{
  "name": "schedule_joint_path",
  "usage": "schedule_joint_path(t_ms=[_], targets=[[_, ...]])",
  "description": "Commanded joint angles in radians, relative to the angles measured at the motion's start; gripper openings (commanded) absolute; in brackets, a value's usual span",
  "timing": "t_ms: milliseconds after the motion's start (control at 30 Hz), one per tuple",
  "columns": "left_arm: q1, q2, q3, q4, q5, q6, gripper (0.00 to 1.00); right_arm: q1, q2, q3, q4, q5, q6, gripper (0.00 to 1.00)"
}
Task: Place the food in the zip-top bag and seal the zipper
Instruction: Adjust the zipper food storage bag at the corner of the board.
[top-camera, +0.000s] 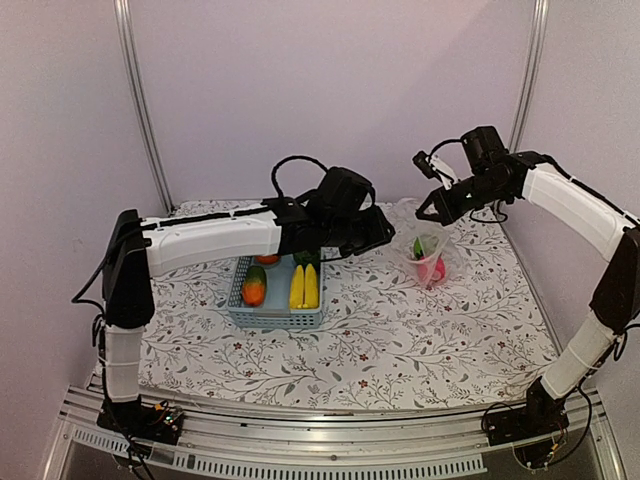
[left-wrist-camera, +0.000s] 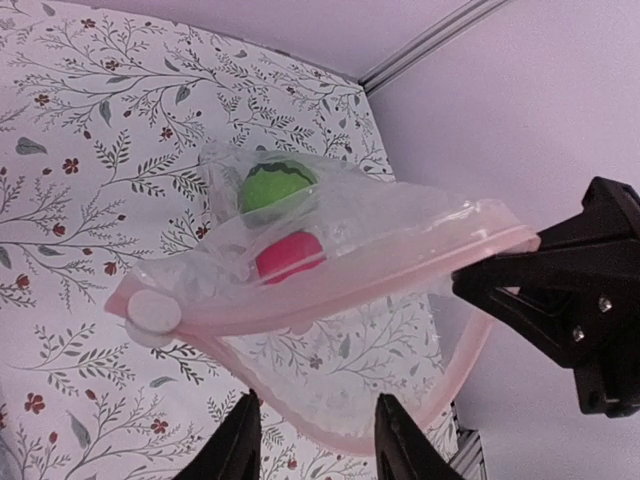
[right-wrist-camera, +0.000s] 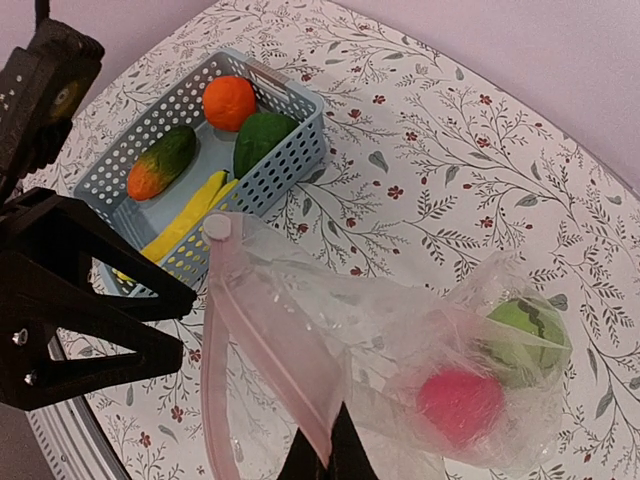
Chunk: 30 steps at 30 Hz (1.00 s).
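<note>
The zip-top bag (top-camera: 431, 256) hangs from my right gripper (top-camera: 428, 212), which is shut on one end of its pink zipper (right-wrist-camera: 262, 335). The bag's mouth gapes, and a white slider (left-wrist-camera: 153, 312) sits at the zipper's other end. Inside the bag lie a green piece (left-wrist-camera: 273, 185) and a red piece (left-wrist-camera: 290, 252) of food. My left gripper (left-wrist-camera: 318, 400) is open, its fingers just short of the mouth's lower lip (left-wrist-camera: 330, 425), gripping nothing. More food stays in the blue basket (top-camera: 240, 312): yellow bananas (top-camera: 304, 286), an orange-green piece (top-camera: 254, 286), an orange (right-wrist-camera: 229, 101) and a dark green piece (right-wrist-camera: 262, 142).
The basket stands left of the bag on the floral cloth (top-camera: 400, 340). Both grippers hover close together over the cloth's back middle. Pale walls with metal posts (top-camera: 140, 100) close in the back and sides.
</note>
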Motion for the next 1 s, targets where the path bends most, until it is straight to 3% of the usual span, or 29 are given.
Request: schedule_joint_path(t_ms=[0, 233, 400, 567, 733, 833, 967], targets=[[0.006, 0.022, -0.005, -0.059, -0.001, -0.058, 0.38, 0.018, -0.037, -0.027, 0.02, -0.014, 0.005, 0.0], [0.038, 0.109, 0.055, -0.054, 0.013, -0.09, 0.36, 0.035, -0.038, -0.074, 0.044, -0.026, 0.002, 0.0], [0.066, 0.201, 0.13, -0.069, 0.074, -0.092, 0.22, 0.036, -0.034, -0.057, 0.049, -0.008, 0.006, 0.0], [0.086, 0.243, 0.266, -0.105, 0.047, -0.019, 0.0, 0.036, -0.015, 0.022, 0.034, 0.073, 0.001, 0.0], [0.095, 0.192, 0.329, -0.084, -0.024, 0.083, 0.0, 0.026, -0.011, 0.121, 0.022, 0.202, -0.006, 0.0], [0.095, 0.129, 0.297, 0.036, -0.044, 0.154, 0.0, 0.009, -0.016, 0.244, 0.021, 0.277, -0.036, 0.0], [0.09, 0.117, 0.32, 0.09, -0.121, 0.25, 0.0, -0.006, -0.017, 0.263, 0.048, 0.275, -0.051, 0.0]])
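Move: The bag's free left corner, with the round end of the zipper strip, is about 5 cm ahead of the left hand's open fingers, neither left nor right, and some 7 cm below. In the bag, from the left hand, the green vegetable lies about 13 cm ahead and 11 cm right, the red fruit 9 cm ahead and 11 cm right, both well below. For the right hand, still pinching the mouth's other end, that free corner is roughly 8 cm left, 2 cm ahead and 8 cm lower. The left hand sinks about 8 cm while reaching some 5 cm forward, its fingers tipping slightly down, and shuts them on the free left corner of the bag's mouth, as the right hand keeps its pinch and eases back and down by a centimetre or so. Both hands then lift the mouth together, each rising about 12 cm and drifting forward with the fingers tilting up some 20 degrees, the right hand also going a little to the right, away from the left one. ##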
